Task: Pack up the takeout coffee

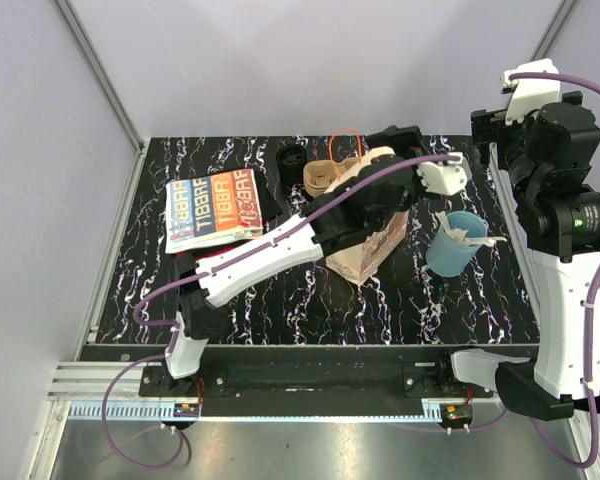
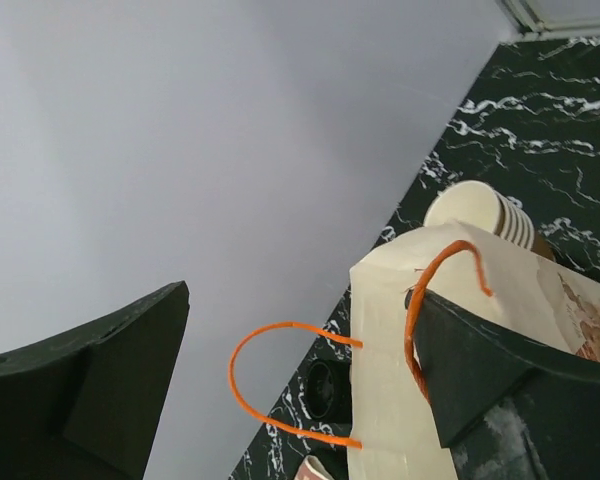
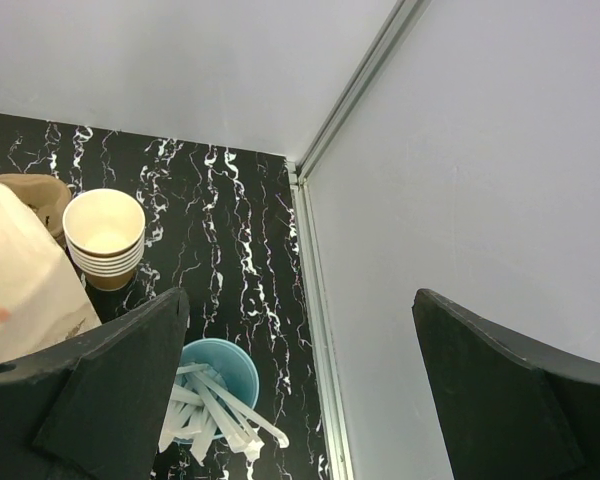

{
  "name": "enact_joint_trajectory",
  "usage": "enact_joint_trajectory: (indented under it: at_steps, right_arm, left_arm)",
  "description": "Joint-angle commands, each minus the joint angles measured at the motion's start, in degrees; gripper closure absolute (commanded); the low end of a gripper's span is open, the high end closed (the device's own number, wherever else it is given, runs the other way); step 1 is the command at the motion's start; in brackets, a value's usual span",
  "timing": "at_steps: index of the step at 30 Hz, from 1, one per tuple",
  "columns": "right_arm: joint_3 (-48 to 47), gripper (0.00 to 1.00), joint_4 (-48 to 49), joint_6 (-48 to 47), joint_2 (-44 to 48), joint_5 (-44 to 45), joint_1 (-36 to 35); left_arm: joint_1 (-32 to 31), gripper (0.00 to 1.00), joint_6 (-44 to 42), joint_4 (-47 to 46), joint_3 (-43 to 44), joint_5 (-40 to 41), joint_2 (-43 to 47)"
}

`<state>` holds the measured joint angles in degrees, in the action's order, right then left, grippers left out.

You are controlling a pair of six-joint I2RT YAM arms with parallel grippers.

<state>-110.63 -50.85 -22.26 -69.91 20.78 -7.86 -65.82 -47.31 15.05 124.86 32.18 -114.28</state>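
The takeout coffee does not show in any view. A tan paper bag (image 1: 370,250) with orange handles (image 2: 242,370) stands mid-table. My left gripper (image 1: 398,140) hovers over the bag's far top edge, open with nothing between its fingers (image 2: 300,290). Its right finger (image 2: 480,370) overlaps the bag (image 2: 400,380), and one orange handle curves past that fingertip. My right gripper (image 1: 490,125) is raised high at the back right, open and empty (image 3: 302,292). The bag's corner (image 3: 10,280) shows at the left of the right wrist view.
A stack of lidless paper cups (image 3: 105,240) stands behind the bag (image 2: 480,210). A light blue cup of white stirrers (image 1: 455,243) is right of it (image 3: 215,385). A black round thing (image 1: 292,158) and a tan paper item (image 1: 325,175) sit at the back. Orange-and-blue packets (image 1: 215,208) lie left.
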Motion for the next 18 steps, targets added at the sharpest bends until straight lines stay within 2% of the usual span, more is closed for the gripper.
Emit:
enact_joint_trajectory:
  at_steps: [1, 4, 8, 12, 18]
  right_arm:
    - [-1.0, 0.00, 1.3, 0.6, 0.8, -1.1, 0.3]
    - [-1.2, 0.00, 1.2, 0.6, 0.8, -1.3, 0.3]
    - [-2.0, 0.00, 0.8, 0.8, 0.0, -1.9, 0.2]
    - [-4.2, 0.00, -0.3, 1.6, -1.5, -3.2, 0.3]
    - [-4.5, 0.00, -0.8, 2.0, -1.8, -4.3, 0.3]
  left_arm:
    - [1.5, 0.01, 0.6, -0.6, 5.6, 4.5, 7.0]
    - [4.2, 0.01, 2.1, 1.8, 4.1, 7.0, 11.7]
    - [9.7, 0.01, 9.5, 7.3, -4.7, 4.7, 17.8]
    - [9.3, 0.01, 11.3, 8.6, -10.7, 2.5, 19.0]
    - [9.5, 0.01, 13.6, 9.8, -15.1, 1.1, 19.7]
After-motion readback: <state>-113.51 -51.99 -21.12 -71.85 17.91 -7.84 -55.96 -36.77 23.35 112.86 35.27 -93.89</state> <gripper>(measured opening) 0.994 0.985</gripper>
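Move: Just under the left hand, which is rolled with one jaw low at the bag's mouth and orange handle, the paper bag has its middle about 17 cm below, 3 cm left and 2 cm back. The stacked cups stand some 14 cm ahead and 6 cm right, the cup holder 20 cm ahead and 8 cm left, both about 37 cm below. The blue tub sits 19 cm right, 1 cm ahead, 35 cm below. From the right hand, the bag is about 27 cm left, 1 cm ahead and 25 cm lower. Sweeping left about 16 cm, away from the cups and blue tub, the left hand first climbs some 8 cm, then sinks back about 3 cm at the end. The wrist turns some 15 degrees counter-clockwise and rolls its left side down about 10. The fingers stay wide open, the lower one still against the bag's mouth beside the orange handles, dragging the bag's top along without gripping. ##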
